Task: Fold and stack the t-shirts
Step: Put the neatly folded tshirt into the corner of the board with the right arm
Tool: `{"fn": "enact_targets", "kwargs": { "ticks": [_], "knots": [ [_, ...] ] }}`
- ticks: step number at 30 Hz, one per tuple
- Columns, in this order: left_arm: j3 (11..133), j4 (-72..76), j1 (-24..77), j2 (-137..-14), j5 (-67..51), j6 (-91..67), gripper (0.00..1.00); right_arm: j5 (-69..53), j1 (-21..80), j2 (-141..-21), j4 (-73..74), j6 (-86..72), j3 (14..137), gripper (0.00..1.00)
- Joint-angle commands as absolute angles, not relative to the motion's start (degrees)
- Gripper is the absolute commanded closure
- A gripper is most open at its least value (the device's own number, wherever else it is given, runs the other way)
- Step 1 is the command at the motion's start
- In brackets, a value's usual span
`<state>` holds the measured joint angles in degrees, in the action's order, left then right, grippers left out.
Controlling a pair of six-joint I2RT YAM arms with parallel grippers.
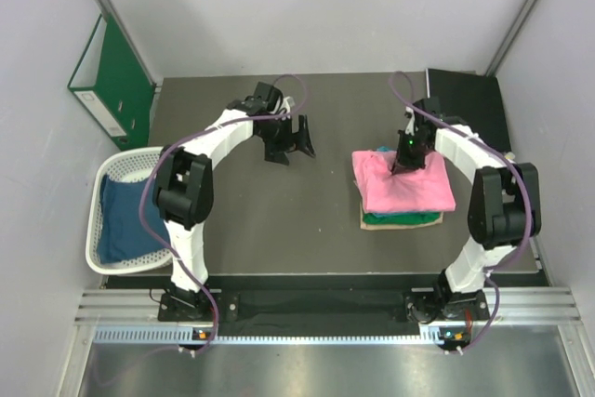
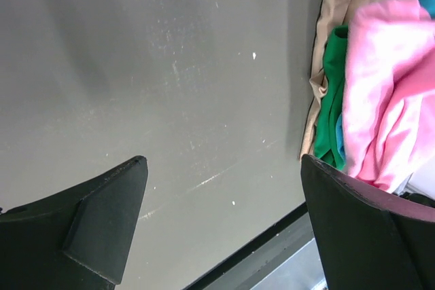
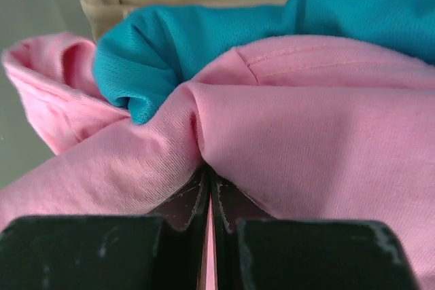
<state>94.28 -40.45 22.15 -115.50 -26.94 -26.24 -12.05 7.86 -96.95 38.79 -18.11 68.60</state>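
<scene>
A folded bright pink t-shirt [image 1: 409, 188] tops a stack on the right of the table. My right gripper [image 1: 402, 166] is at the stack's back edge, shut on a pinch of the pink t-shirt [image 3: 306, 120], which bunches around the closed fingertips [image 3: 208, 171]. A teal t-shirt [image 3: 224, 32] shows just under the pink one, with a green layer [image 1: 400, 219] and tan cloth [image 1: 364, 220] beneath. A dark blue t-shirt [image 1: 125, 216] lies in the basket at the left. My left gripper [image 1: 293, 148] hangs open over bare table [image 2: 224, 161], holding nothing, left of the stack [image 2: 387, 100].
A white lattice basket [image 1: 102, 183] stands at the table's left edge. A green ring binder [image 1: 112, 76] leans on the left wall behind it. A flat black panel [image 1: 469, 99] lies at the back right corner. Bare table shows under my left gripper.
</scene>
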Motion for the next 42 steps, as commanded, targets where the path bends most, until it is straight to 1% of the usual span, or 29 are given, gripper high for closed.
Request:
{"fn": "enact_targets", "kwargs": {
  "ticks": [1, 5, 8, 11, 13, 16, 21, 24, 29, 33, 42],
  "knots": [
    [92.82, -39.29, 22.24, -110.74, -26.02, -26.98, 0.01, -10.63, 8.17, -101.68, 32.77, -17.41, 76.98, 1.0],
    [92.02, -39.2, 22.15, -109.95, -25.31, -26.98, 0.01, -9.15, 9.05, -99.5, 37.42, -15.82, 80.68, 1.0],
    [90.88, -38.85, 22.24, -109.16, -24.79, -27.25, 0.01, -7.74, 9.75, -92.84, 42.25, -14.5, 81.47, 1.0],
    [90.0, -38.76, 22.24, -108.72, -24.61, -27.51, 0.01, -7.38, 10.46, -89.13, 46.83, -14.24, 82.53, 1.0],
    [89.3, -38.41, 22.15, -108.55, -24.43, -27.6, 0.01, -7.03, 11.95, -85.44, 48.78, -14.06, 82.79, 1.0],
    [89.38, -38.5, 22.24, -108.98, -24.34, -27.42, 0.01, -7.82, 15.55, -83.58, 49.74, -13.97, 83.58, 1.0],
    [90.35, -39.37, 22.24, -110.12, -24.26, -26.54, 0.01, -11.16, 24.32, -89.37, 48.34, -13.97, 85.17, 1.0],
    [91.05, -40.08, 22.15, -110.48, -23.73, -25.84, 0.01, -11.6, 27.15, -94.03, 46.59, -14.33, 85.69, 1.0],
    [91.41, -40.78, 22.06, -110.3, -22.94, -25.4, 0.01, -12.48, 28.3, -101.67, 47.9, -13.62, 87.19, 1.0],
    [91.58, -41.22, 21.71, -110.21, -22.68, -25.05, 0.01, -12.66, 28.56, -105.2, 48.51, -12.22, 86.31, 1.0],
    [91.5, -41.75, 21.1, -110.13, -22.06, -24.35, 0.01, -7.3, 28.65, -112.67, 51.41, -10.81, 87.18, 1.0]
  ]
}}
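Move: My right hand's shut fingers are already on top of the pink t-shirt, close to its middle, which is about 3 cm back and 1 cm right. The shirt's left edge, where I go next, lies some 11 cm left and 2 cm back. The teal t-shirt peeks out roughly 5 cm ahead and 4 cm left, and the green t-shirt's near edge is about 12 cm straight back. From my left hand the pink left edge is some 17 cm right, 8 cm back and 8 cm lower. With the fingers still shut, I slide my right hand about 4 cm forward from its press on the pink t-shirt, lift off and draw back, then arc high over the shirt to the left and come down at its left edge, some 12 cm left of the start, the wrist turning about 25 degrees counter-clockwise. My open left hand drifts a couple of centimetres left and back, clear of the stack. ##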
